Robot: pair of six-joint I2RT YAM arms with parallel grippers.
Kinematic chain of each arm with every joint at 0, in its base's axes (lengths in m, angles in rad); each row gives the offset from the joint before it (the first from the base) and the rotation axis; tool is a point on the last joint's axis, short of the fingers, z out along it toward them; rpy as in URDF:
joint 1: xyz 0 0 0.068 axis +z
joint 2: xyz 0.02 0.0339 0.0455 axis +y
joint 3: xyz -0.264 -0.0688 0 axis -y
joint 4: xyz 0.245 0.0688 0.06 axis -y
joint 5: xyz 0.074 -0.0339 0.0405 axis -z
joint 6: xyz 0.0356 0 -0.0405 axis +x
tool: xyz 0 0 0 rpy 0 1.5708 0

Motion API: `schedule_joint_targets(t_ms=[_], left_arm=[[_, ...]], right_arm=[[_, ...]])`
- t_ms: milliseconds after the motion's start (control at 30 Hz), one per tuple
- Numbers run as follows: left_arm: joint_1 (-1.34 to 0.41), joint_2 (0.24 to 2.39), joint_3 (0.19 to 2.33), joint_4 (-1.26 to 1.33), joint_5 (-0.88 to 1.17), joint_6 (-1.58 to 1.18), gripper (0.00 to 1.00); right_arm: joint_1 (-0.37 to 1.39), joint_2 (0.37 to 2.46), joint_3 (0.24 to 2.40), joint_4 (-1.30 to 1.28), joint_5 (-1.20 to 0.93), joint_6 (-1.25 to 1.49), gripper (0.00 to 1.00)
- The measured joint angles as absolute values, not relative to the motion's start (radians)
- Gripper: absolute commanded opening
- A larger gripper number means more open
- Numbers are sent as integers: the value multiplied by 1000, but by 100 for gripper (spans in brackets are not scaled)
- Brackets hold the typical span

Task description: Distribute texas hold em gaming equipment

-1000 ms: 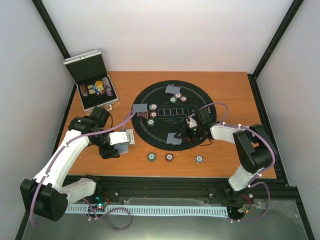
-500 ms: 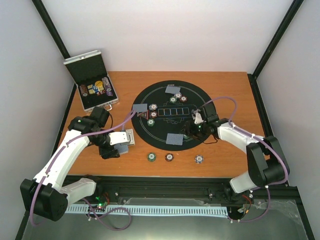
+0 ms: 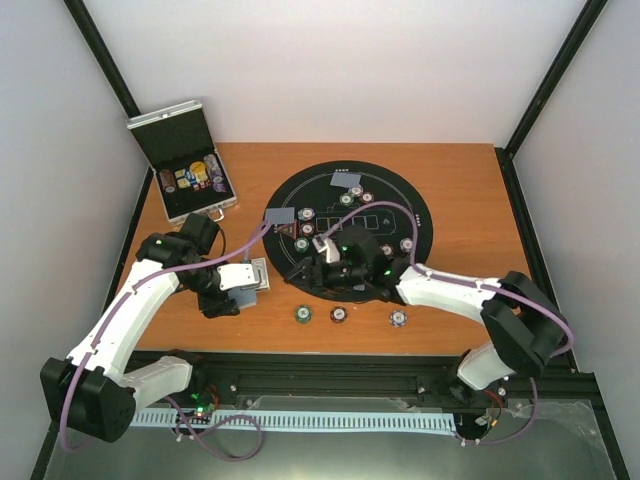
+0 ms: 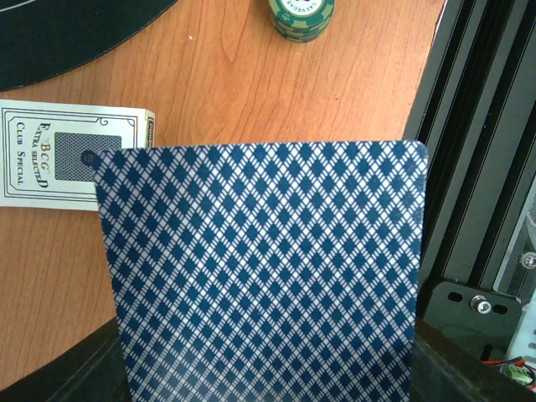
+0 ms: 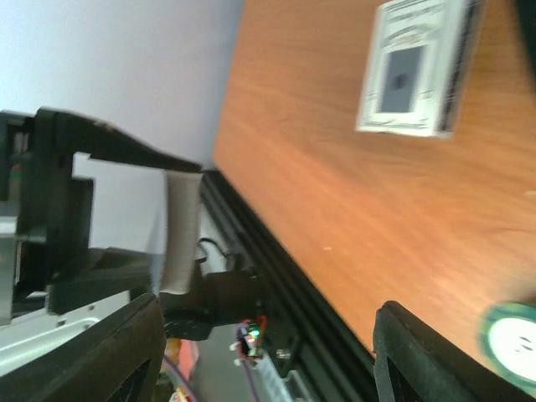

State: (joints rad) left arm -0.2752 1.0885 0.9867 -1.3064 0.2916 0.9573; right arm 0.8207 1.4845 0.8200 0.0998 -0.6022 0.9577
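Observation:
My left gripper (image 3: pixel 240 281) is shut on the small deck of cards (image 4: pixel 260 268), whose blue-diamond back fills the left wrist view and hides the fingers. My right gripper (image 3: pixel 315 258) hangs over the near left part of the round black mat (image 3: pixel 400 190). It points at the left arm, open, with nothing between its fingers (image 5: pixel 419 343). On the mat lie several chips (image 3: pixel 301 228) and face-down cards (image 3: pixel 280 216) (image 3: pixel 347 180) at three spots. Off the mat, near the front edge, sit a green chip (image 3: pixel 303 314), a maroon chip (image 3: pixel 339 314) and a purple-white chip (image 3: pixel 398 319).
The white card box (image 3: pixel 262 275) lies on the wood beside the left gripper, also visible as the card box (image 4: pixel 59 163) and the card box (image 5: pixel 414 67). An open metal case (image 3: pixel 182 165) with more chips stands at the back left. A black rail (image 4: pixel 469 167) borders the table's near edge.
My right gripper has swung left across the mat from its right side toward the left arm, and its jaws have opened. The left arm and its deck have not moved.

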Motion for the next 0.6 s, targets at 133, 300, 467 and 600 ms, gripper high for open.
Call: schedule_joint_targets(t_ms=[133, 300, 467, 600], left_arm=[[-275, 1089, 987, -1306, 292, 957, 1], [-275, 1089, 987, -1306, 292, 957, 1], [-275, 1089, 987, -1306, 292, 957, 1], [-275, 1088, 987, -1306, 292, 958, 1]], right_arm=[[915, 1556, 850, 226, -604, 1034, 68], [988, 1657, 907, 342, -611, 1103, 68], [1019, 1745, 949, 437, -620, 1163, 68], [1032, 1799, 975, 490, -628, 1197, 67]])
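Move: The card deck, held flat and back-up in my left fingers with its edge towards my right hand, lies about 13 cm left of my right hand, 5 cm back and a centimetre or so lower. On the table, some 12 cm below my right hand, the card box stands about 11 cm left and 2 cm ahead; the green chip stack is roughly 9 cm back and 1 cm right. From my left hand, the deck's middle sits some 2 cm right and 1 cm lower. I sweep my empty right hand left, about 11 cm and 4 cm back, nearly level, to the card deck. The backward part comes early; after that I ease in leftward with the fingers still wide, one above and one below the deck's level, while the wrist turns some 15 degrees, fingertips lifting a little and swinging counter-clockwise. My left hand stays put and keeps hold of the deck. ##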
